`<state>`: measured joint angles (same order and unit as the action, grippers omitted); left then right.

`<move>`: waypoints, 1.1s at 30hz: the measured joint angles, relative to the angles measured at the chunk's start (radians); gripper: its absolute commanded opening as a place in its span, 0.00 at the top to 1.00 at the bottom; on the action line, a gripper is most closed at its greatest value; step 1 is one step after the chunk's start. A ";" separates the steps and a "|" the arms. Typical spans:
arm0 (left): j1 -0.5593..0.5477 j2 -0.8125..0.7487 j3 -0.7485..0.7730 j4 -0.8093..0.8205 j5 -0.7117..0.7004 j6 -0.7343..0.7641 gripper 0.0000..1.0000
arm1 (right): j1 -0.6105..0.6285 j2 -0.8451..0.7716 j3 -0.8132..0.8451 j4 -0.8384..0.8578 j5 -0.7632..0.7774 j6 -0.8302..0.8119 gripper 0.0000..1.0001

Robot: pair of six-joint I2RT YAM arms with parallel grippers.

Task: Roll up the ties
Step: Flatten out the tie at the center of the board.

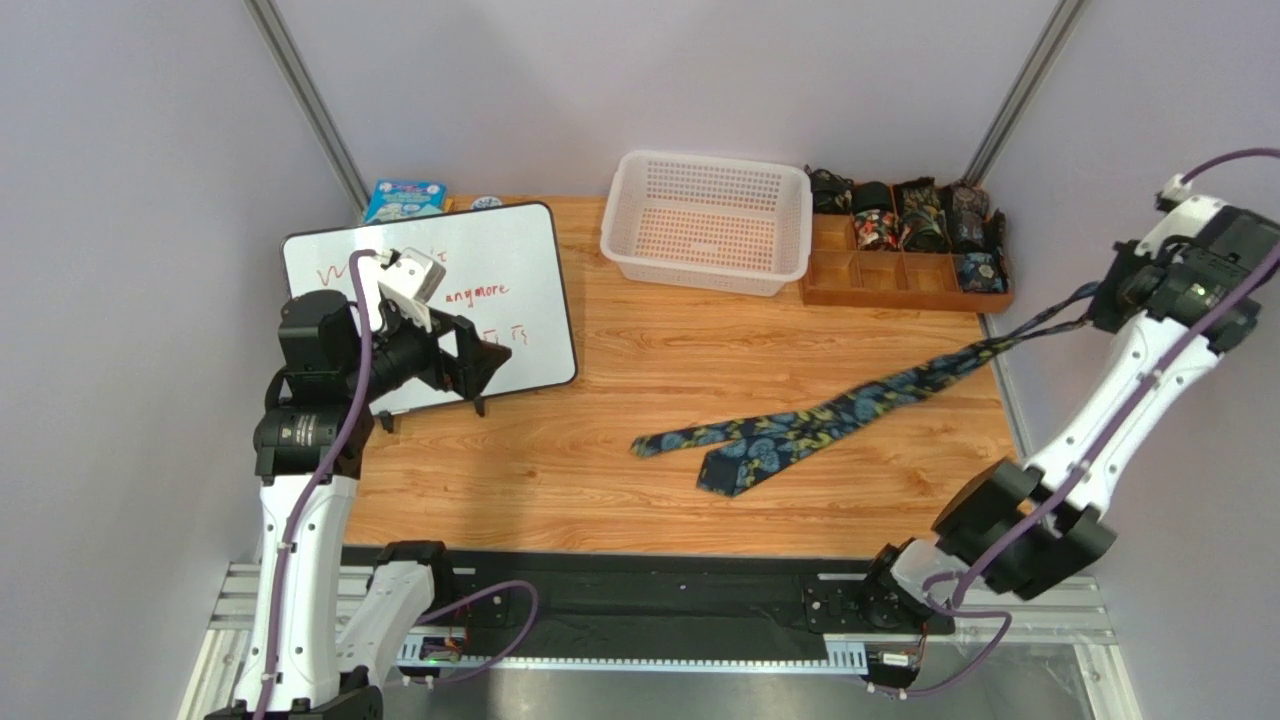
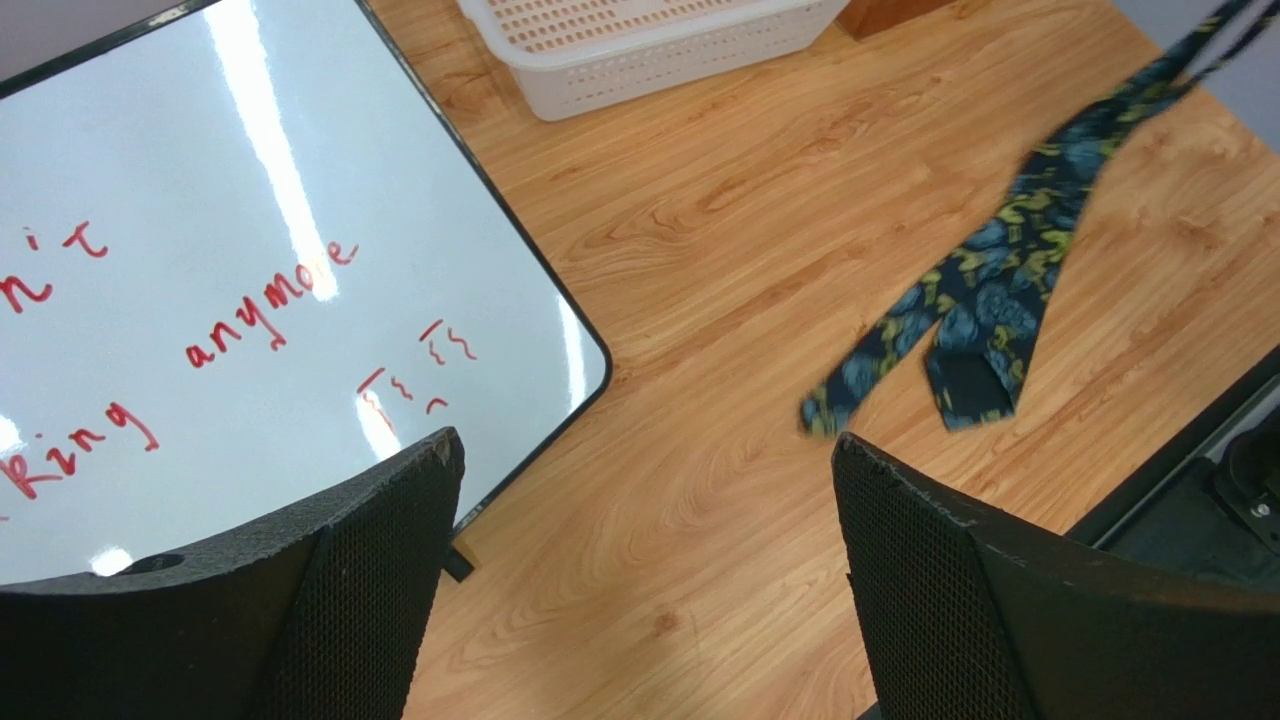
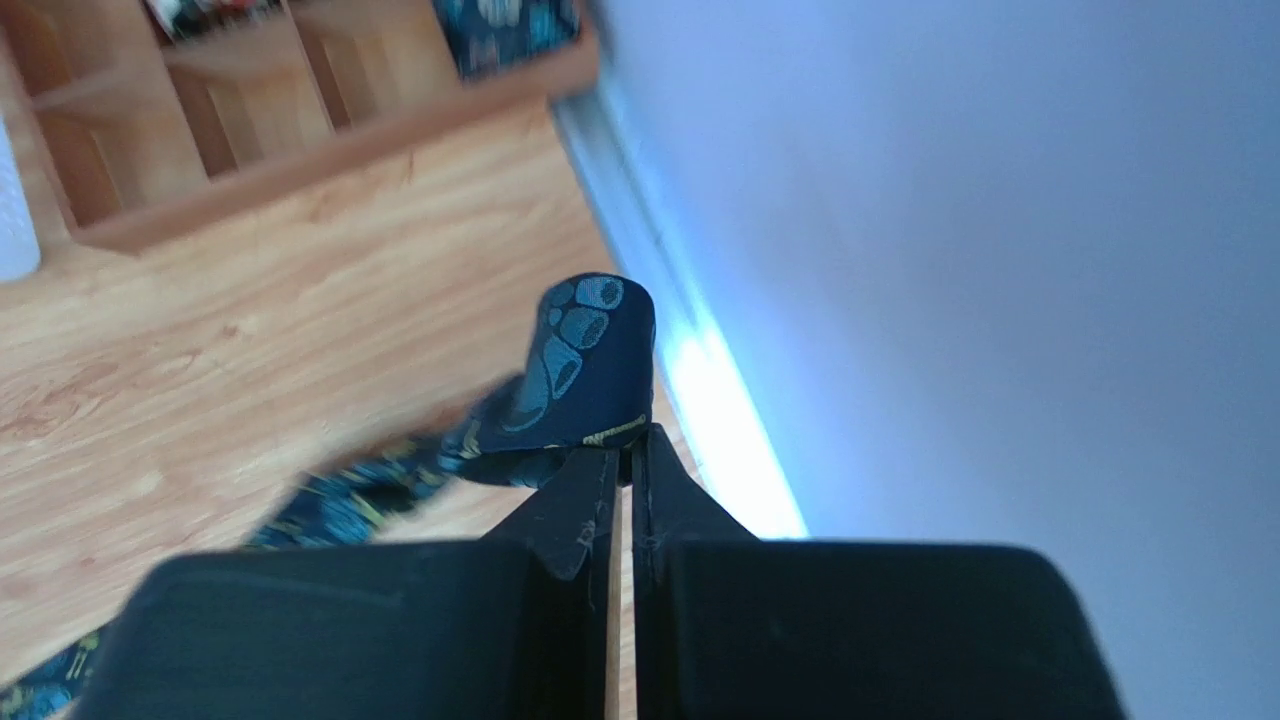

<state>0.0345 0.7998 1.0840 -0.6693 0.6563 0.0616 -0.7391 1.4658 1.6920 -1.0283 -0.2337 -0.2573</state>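
A black tie (image 1: 819, 423) with teal-blue and yellowish paisley lies folded in two on the wooden table, its two pointed ends at centre. It rises off the table toward the right. My right gripper (image 1: 1094, 306) is raised near the right wall and shut on the tie's folded middle (image 3: 579, 368), which sticks up past the fingertips. The tie also shows in the left wrist view (image 2: 984, 285). My left gripper (image 1: 489, 365) is open and empty, held above the whiteboard's near right corner, far left of the tie. In the left wrist view its fingers (image 2: 376, 570) stand wide apart over bare wood.
A whiteboard (image 1: 436, 293) with red writing lies at the back left. A white plastic basket (image 1: 706, 222) stands at the back centre. A wooden divider tray (image 1: 902, 278) holds several rolled ties at the back right. A blue box (image 1: 403, 200) lies behind the whiteboard.
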 measured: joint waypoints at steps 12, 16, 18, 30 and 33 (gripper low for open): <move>0.000 -0.055 -0.044 0.022 -0.034 0.000 0.03 | 0.311 -0.251 0.087 0.147 -0.216 -0.068 1.00; 0.000 -0.095 -0.045 0.010 -0.069 -0.007 0.04 | 0.717 -0.178 -0.001 0.230 -0.145 -0.038 1.00; 0.000 -0.124 -0.045 0.003 -0.091 -0.017 0.04 | 0.920 -0.117 -0.050 0.247 -0.104 -0.036 0.91; 0.006 -0.083 -0.050 -0.049 -0.070 0.023 0.00 | 1.243 0.120 -0.077 0.080 0.048 -0.123 0.42; -0.021 -0.018 -0.049 -0.068 -0.030 0.125 0.01 | 1.048 0.081 -0.148 0.064 0.066 -0.164 0.48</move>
<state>0.0139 0.7818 1.0351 -0.7372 0.6266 0.1867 0.3092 1.5467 1.5440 -0.9646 -0.1680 -0.4210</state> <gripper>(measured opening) 0.993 0.572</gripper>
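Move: Up in the air at the far right, the right hand holds the tie's narrow part; the table middle it is taken to lies about 48 cm to its left, level with it fore and aft, some 28 cm below. The tie's wide end rests about 47 cm left and 12 cm back. The white basket is 49 cm left and 25 cm ahead, the wooden box 17 cm left and 22 cm ahead. From the left hand, the table middle is roughly 36 cm right, 5 cm ahead. Flinging the held tie across the table, the right hand first rises about 15 cm, then sweeps some 48 cm left in a forward arc, sinking as it goes while the wrist turns about 80 degrees counter-clockwise. Its fingers open near the leftmost reach and let the tie go; the empty, open hand then swings back right about 13 cm and slightly forward. ##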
